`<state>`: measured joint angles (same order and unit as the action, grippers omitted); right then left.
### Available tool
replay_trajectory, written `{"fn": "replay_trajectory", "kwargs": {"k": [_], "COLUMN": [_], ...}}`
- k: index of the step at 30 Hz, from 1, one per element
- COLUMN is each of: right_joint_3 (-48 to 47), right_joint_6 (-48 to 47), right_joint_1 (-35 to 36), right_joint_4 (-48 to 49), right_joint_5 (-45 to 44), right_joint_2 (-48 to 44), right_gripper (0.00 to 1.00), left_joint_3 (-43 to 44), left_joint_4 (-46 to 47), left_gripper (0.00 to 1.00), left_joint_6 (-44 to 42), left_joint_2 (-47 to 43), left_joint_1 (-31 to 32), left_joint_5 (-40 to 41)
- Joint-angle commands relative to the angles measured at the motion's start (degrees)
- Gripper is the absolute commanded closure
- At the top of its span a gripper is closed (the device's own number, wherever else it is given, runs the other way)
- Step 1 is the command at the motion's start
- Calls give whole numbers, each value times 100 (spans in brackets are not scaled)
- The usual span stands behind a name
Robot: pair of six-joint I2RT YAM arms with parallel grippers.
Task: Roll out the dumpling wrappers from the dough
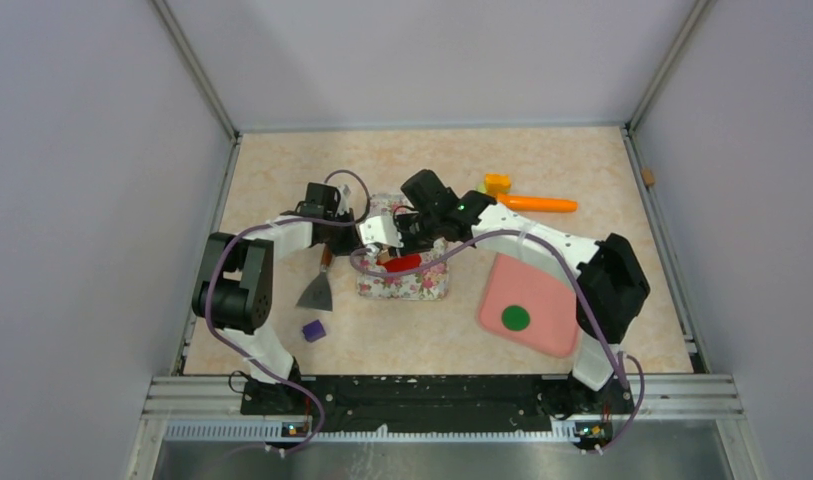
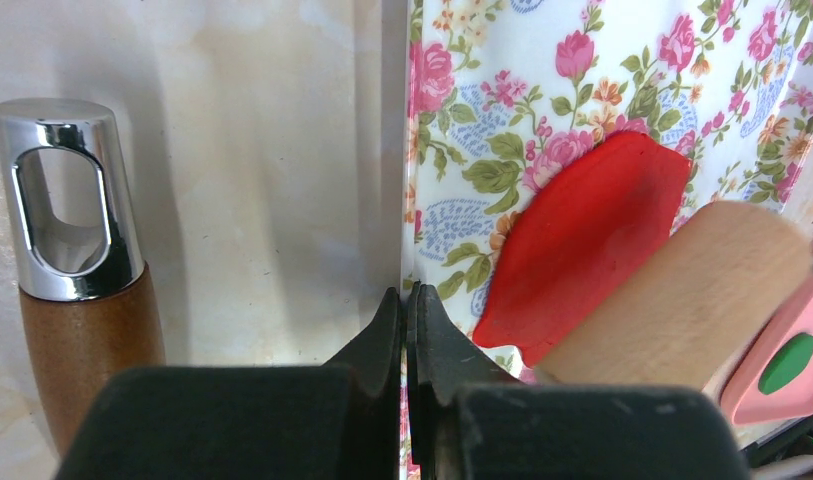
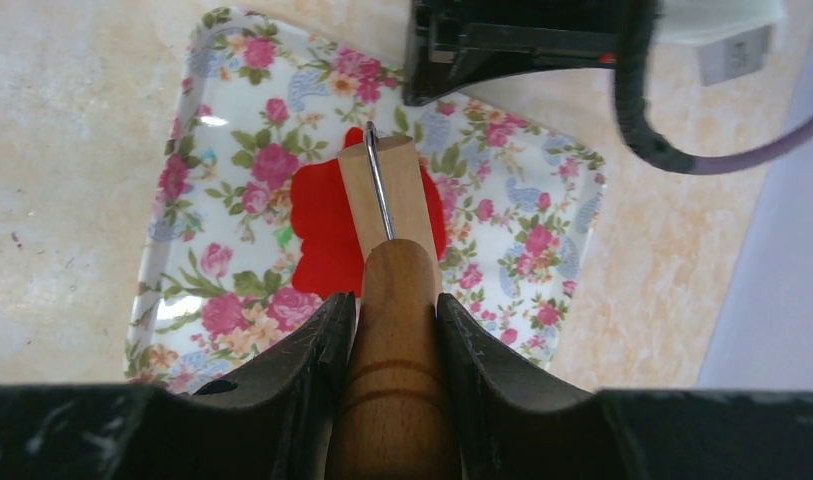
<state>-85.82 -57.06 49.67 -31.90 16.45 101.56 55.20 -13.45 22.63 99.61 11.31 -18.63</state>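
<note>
A flattened sheet of red dough [image 3: 317,230] with uneven edges lies on a floral tray [image 3: 232,80]. A wooden rolling pin [image 3: 387,190] rests on the dough, and my right gripper [image 3: 394,305] is shut on its handle. In the left wrist view the dough [image 2: 582,230] lies partly under the pin [image 2: 682,300]. My left gripper [image 2: 407,300] is shut, pinching the tray's [image 2: 502,80] thin rim. From above, both grippers meet over the tray [image 1: 422,290], the left [image 1: 372,232] beside the right [image 1: 422,225], with the dough [image 1: 403,263] below them. No cut dumpling wrappers show on the tray.
A metal scraper [image 1: 318,288] with a wooden handle [image 2: 67,250] lies left of the tray. A small purple piece [image 1: 313,329] sits nearer the front. A pink board [image 1: 542,290] with a flat green disc [image 1: 515,318] lies to the right. An orange tool [image 1: 537,203] lies behind.
</note>
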Motion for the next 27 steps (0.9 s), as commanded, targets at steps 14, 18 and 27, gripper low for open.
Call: {"fn": "replay_trajectory", "kwargs": {"k": [14,18,27], "right_joint_3": [183,149,-1960], "right_joint_6": [166,303,590], "right_joint_1": [397,404,351], "right_joint_4": [-2332,-2449,-2846], "right_joint_5": [900,807,-135], "right_joint_2": [496,423,394], "right_gripper": [100,100,100], "left_joint_3": [195,193,178], "left_joint_4": [-17,0,5], "left_gripper": [100,100,100], "left_joint_6": [103,110,181], "left_joint_2": [347,374,377], "left_joint_1": [-197,-221,-226], "left_joint_5": [220,204,203]}}
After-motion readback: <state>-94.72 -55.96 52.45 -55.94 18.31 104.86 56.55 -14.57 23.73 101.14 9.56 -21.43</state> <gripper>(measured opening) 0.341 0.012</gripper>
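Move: Just below the right hand, which holds the roller by its handle, the red dough lies about 4 cm to its left, 2 cm ahead and 14 cm down. The flowered tray under the dough is centred roughly 3 cm left and 4 cm ahead; the pink board is some 21 cm right and 6 cm back, the scraper about 19 cm left and 2 cm back. From the left hand the dough is roughly 7 cm to the right, level fore and aft, 1 cm lower. Sinking about 3 cm while drawing back, the right hand takes the roller down and over the red dough towards the tray's near edge, some 6 cm back in all. It drifts right by about 3 cm late, tips its fingers steeper by nearly 20 degrees, and begins to rise at the end, still gripping the handle. The left hand keeps its shut fingertips at the tray's left rim. ##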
